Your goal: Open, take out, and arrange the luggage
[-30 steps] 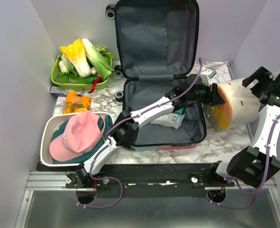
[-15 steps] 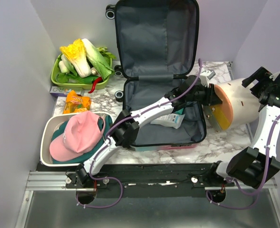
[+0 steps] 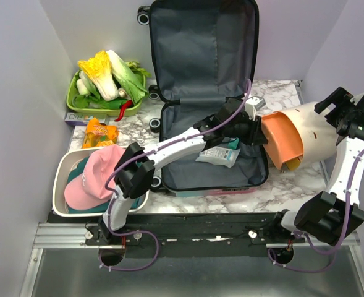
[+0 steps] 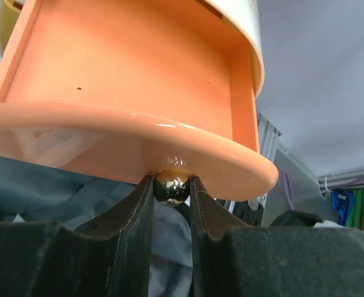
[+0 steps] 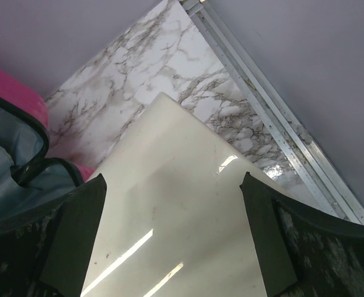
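The luggage (image 3: 200, 62) lies open mid-table, its lid leaning on the back wall and its grey-lined lower half (image 3: 188, 170) holding a white-and-teal packet (image 3: 219, 154). Just right of it lies a cream container (image 3: 317, 130) on its side, with an orange drawer (image 3: 283, 141) pulled out of it. My left gripper (image 3: 256, 131) is shut on the drawer's shiny metal knob (image 4: 171, 187), pinched between both fingers under the orange drawer front (image 4: 126, 124). My right gripper (image 3: 355, 117) hangs open over the cream container (image 5: 182, 204), one finger on each side.
A white basin (image 3: 61, 179) at the front left holds a pink cap (image 3: 101, 173). A green tray (image 3: 72, 102) of vegetables sits at the back left, with an orange snack packet (image 3: 100, 133) in front of it. Walls close in on the left, back and right.
The left gripper has closed on the knob and drawn back to the left, sliding the orange drawer out of the cream container. The right arm has stayed put.
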Controlling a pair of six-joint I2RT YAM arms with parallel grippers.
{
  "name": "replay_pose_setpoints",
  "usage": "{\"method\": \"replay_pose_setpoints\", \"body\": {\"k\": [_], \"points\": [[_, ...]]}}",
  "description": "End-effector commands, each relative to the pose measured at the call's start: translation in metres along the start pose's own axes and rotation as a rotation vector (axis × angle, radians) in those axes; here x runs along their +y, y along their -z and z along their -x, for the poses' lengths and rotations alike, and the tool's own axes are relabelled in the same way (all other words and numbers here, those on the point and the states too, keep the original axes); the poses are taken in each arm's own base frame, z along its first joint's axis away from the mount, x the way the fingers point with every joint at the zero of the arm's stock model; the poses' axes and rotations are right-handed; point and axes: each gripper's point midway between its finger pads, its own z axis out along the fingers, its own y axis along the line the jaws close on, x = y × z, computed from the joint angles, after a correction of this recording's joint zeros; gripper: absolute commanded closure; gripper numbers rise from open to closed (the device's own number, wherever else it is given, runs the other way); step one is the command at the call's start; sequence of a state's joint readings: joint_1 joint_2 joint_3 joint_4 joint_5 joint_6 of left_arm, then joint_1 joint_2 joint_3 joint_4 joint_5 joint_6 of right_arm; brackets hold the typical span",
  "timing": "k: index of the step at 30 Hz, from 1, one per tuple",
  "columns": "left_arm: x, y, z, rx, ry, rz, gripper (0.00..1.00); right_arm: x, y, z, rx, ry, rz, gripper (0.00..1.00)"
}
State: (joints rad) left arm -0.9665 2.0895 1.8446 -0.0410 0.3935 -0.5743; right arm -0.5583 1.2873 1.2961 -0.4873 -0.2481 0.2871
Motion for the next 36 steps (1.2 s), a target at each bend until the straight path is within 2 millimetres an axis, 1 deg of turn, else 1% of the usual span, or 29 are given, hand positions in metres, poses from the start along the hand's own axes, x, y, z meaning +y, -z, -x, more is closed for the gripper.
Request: {"method": "replay_pose_setpoints", "body": {"k": [1, 3, 6, 7, 8, 10, 11, 12, 13, 14, 15, 16, 18, 21, 22, 23, 24, 25, 26, 27, 28, 29, 30, 31, 32, 33, 34, 35, 36], "points": [[-0.005, 0.023, -0.01, 0.045, -0.057, 0.008, 1.0, -0.01, -0.007, -0.029, 0.096, -0.031, -0.029, 0.0], [-0.003, 0.025, -0.012, 0.051, -0.063, 0.014, 1.0, -0.009, -0.007, -0.03, 0.095, -0.032, -0.026, 0.0], [-0.001, 0.02, -0.015, 0.058, -0.053, 0.013, 0.97, -0.008, -0.007, -0.03, 0.095, -0.034, -0.019, 0.0], [-0.005, 0.019, -0.009, 0.049, -0.057, 0.001, 0.93, -0.008, -0.007, -0.031, 0.097, -0.034, -0.018, 0.0], [-0.003, 0.015, -0.011, 0.055, -0.051, -0.002, 0.92, -0.008, -0.007, -0.031, 0.097, -0.034, -0.02, 0.0], [-0.008, 0.011, 0.0, 0.03, -0.048, -0.014, 0.92, -0.008, -0.007, -0.032, 0.099, -0.035, -0.017, 0.0], [-0.004, 0.006, -0.002, 0.032, -0.041, -0.009, 0.92, -0.007, -0.007, -0.032, 0.099, -0.035, -0.012, 0.0], [-0.005, 0.004, 0.001, 0.025, -0.039, -0.013, 0.92, -0.007, -0.008, -0.033, 0.101, -0.035, -0.01, 0.0], [-0.01, 0.003, 0.009, 0.013, -0.037, -0.03, 0.92, -0.006, -0.008, -0.033, 0.101, -0.035, -0.005, 0.0], [-0.007, -0.003, 0.006, 0.025, -0.03, -0.034, 0.92, -0.006, -0.008, -0.033, 0.101, -0.035, -0.005, 0.0], [-0.008, -0.005, 0.007, 0.029, -0.024, -0.041, 0.92, -0.006, -0.008, -0.033, 0.101, -0.035, -0.005, 0.0], [-0.013, -0.006, 0.013, 0.021, -0.028, -0.056, 0.92, -0.006, -0.007, -0.032, 0.099, -0.035, -0.006, 0.0], [-0.011, -0.01, 0.011, 0.027, -0.022, -0.058, 0.92, -0.006, -0.007, -0.033, 0.099, -0.033, -0.007, 0.0], [-0.008, -0.008, 0.01, 0.03, -0.034, -0.044, 0.93, -0.008, -0.006, -0.031, 0.093, -0.03, -0.017, 0.0], [-0.004, -0.007, 0.004, 0.042, -0.031, -0.032, 0.92, -0.008, -0.005, -0.031, 0.091, -0.028, -0.018, 0.0], [-0.004, -0.004, 0.007, 0.035, -0.031, -0.022, 0.87, -0.007, -0.005, -0.031, 0.091, -0.028, -0.014, 0.0], [-0.002, -0.002, 0.006, 0.038, -0.032, -0.019, 0.79, -0.007, -0.005, -0.031, 0.09, -0.028, -0.016, 0.0], [0.0, -0.001, 0.001, 0.047, -0.031, -0.015, 0.65, -0.007, -0.005, -0.031, 0.091, -0.028, -0.014, 0.0], [-0.003, 0.001, 0.003, 0.04, -0.036, -0.02, 0.54, -0.007, -0.005, -0.031, 0.091, -0.028, -0.014, 0.0], [-0.002, 0.003, 0.005, 0.035, -0.038, -0.014, 0.38, -0.007, -0.005, -0.03, 0.09, -0.028, -0.016, 0.0], [0.0, 0.004, 0.004, 0.037, -0.04, -0.007, 0.2, -0.007, -0.004, -0.03, 0.088, -0.027, -0.014, 0.0], [-0.004, 0.008, 0.007, 0.033, -0.046, -0.008, 0.14, -0.007, -0.004, -0.03, 0.087, -0.027, -0.016, 0.0], [-0.004, 0.012, 0.011, 0.023, -0.052, -0.003, 0.11, -0.007, -0.004, -0.029, 0.085, -0.025, -0.017, 0.0], [0.001, 0.015, 0.007, 0.03, -0.064, 0.009, 0.07, -0.008, -0.004, -0.029, 0.085, -0.023, -0.019, 0.0], [-0.005, 0.026, 0.016, 0.009, -0.084, 0.008, 0.03, -0.007, -0.003, -0.029, 0.084, -0.023, -0.017, 0.0], [-0.004, 0.031, 0.018, 0.002, -0.094, 0.016, 0.02, -0.007, -0.004, -0.029, 0.082, -0.023, -0.017, 0.0], [0.007, 0.038, 0.012, 0.007, -0.094, 0.047, 0.01, -0.007, -0.003, -0.029, 0.083, -0.023, -0.015, 0.0], [0.001, 0.053, 0.027, -0.04, -0.119, 0.052, 0.01, -0.007, -0.003, -0.029, 0.083, -0.023, -0.015, 0.0], [0.006, 0.061, 0.031, -0.063, -0.119, 0.077, 0.01, -0.007, -0.003, -0.029, 0.082, -0.021, -0.016, 0.0]]}}
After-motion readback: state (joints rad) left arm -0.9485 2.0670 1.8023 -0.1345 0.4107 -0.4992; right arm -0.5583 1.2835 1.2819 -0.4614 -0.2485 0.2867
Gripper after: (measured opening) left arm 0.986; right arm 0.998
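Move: The left hand already pinches the gold knob of the orange drawer, which is drawn out of the cream cylinder cabinet; the cabinet's middle lies about 17 cm to this hand's right and 1 cm ahead. In the suitcase below, the white packet is some 15 cm left, 5 cm back and 12 cm down; the green tube lies about 9 cm left, 1 cm back and 12 cm down. From the right hand the knob is roughly 22 cm left, 12 cm back and 8 cm lower. Leftward and slightly back, the left hand draws the knob about 1.5 cm farther away from the cabinet, then eases right by some 2.5 cm, bobbing up and down by about a centimetre. The fingers then open wide and let go, while the hand sinks a couple of centimetres and backs off left about 3 cm, clear of the knob. ##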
